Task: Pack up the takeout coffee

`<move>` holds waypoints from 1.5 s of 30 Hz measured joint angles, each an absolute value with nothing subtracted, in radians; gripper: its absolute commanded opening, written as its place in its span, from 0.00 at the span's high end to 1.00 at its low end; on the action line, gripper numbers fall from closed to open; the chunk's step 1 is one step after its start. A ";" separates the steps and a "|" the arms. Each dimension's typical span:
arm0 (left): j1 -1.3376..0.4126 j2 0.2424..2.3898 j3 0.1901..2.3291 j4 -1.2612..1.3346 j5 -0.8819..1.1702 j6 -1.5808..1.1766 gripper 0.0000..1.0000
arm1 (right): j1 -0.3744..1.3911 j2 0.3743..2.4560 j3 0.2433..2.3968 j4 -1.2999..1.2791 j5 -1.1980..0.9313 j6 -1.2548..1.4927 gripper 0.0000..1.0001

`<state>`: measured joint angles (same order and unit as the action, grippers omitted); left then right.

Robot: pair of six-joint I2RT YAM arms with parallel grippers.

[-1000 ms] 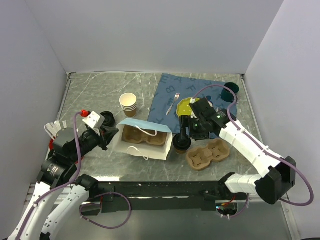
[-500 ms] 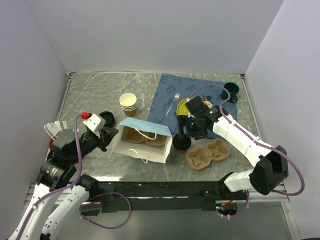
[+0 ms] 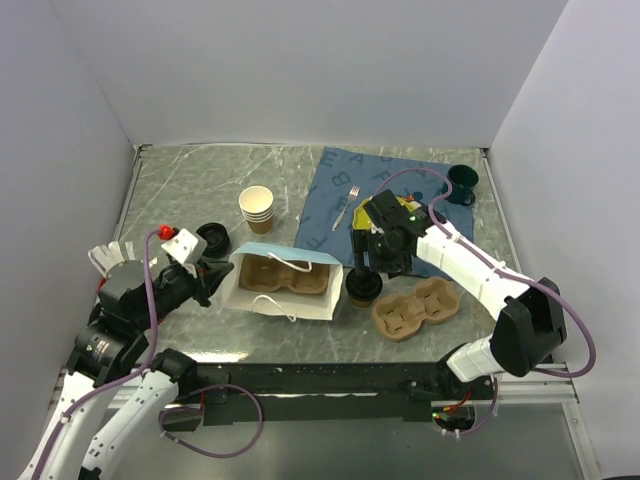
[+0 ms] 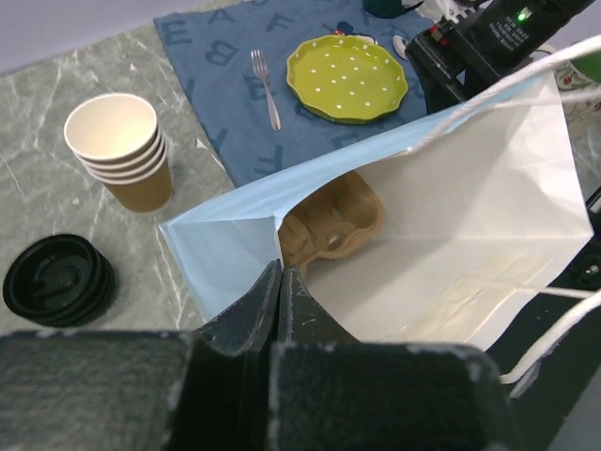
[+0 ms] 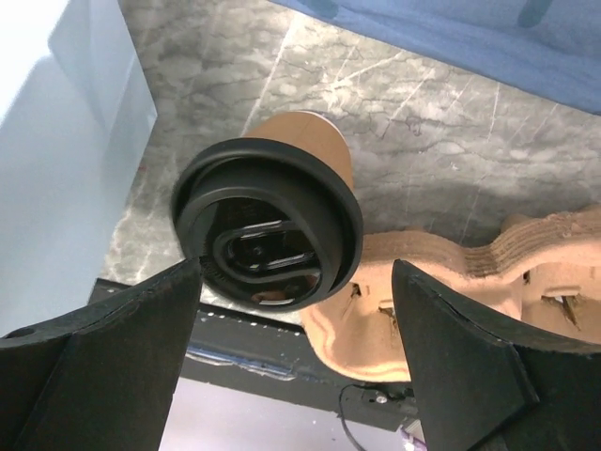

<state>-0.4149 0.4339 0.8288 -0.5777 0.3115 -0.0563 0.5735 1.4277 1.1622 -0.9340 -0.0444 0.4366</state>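
The takeout coffee [image 3: 362, 289], a brown paper cup with a black lid, stands upright between the white paper bag [image 3: 290, 297] and a loose pulp cup carrier [image 3: 415, 308]. My right gripper [image 3: 367, 264] hovers open just above it. In the right wrist view the coffee [image 5: 268, 221] sits beyond and between the wide-apart fingertips of the right gripper [image 5: 296, 268], untouched. My left gripper [image 3: 212, 278] is shut on the bag's left rim, holding its mouth open. In the left wrist view the left gripper [image 4: 279, 272] pinches the blue edge of the bag [image 4: 451, 216], and a second carrier [image 4: 333, 221] lies inside.
A stack of lidless cups [image 3: 257, 209] sits behind the bag, and a pile of black lids [image 3: 213, 238] at its back left. A blue cloth [image 3: 335, 190] holds a fork [image 3: 346, 207] and a green plate [image 4: 347, 80]. A dark green mug [image 3: 462, 180] is at the far right.
The right arm has swung its wrist slightly toward the far side while staying open over the coffee. The left gripper, the bag and the coffee have stayed where they were.
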 measured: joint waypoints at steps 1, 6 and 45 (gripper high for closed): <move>-0.415 0.436 0.840 -0.592 0.304 -0.071 0.82 | 0.574 1.430 1.181 -0.952 -0.042 0.437 0.11; -0.415 0.490 0.971 -0.680 0.255 -0.182 0.75 | 0.574 1.443 1.356 -1.046 -0.002 0.440 0.12; -0.414 0.923 1.376 -0.775 0.026 -0.435 0.18 | 1.664 1.169 0.966 -0.537 0.347 0.196 0.12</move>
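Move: From the left hand, shut on the bag's rim, the bag's middle is about 11 cm right, 1 cm back and 15 cm below. The black lids lie some 14 cm ahead and 5 cm left, the paper cups 19 cm ahead and 5 cm right, both well below. From the right hand, the bag's middle is about 18 cm left, 4 cm back, about level in height; the lidded coffee is just below, 2 cm left, and the cup tray 10 cm right and 3 cm back. Opening wide, the left fingers let go of the bag's rim as the hand rises about 6 cm and draws slightly back, then goes forward to finish higher and ahead. The right hand, still open, leaves the coffee, lifting some 17 cm, then sweeps back and left while sinking towards the tipped bag's mouth end, turning roughly 60 degrees counter-clockwise. ##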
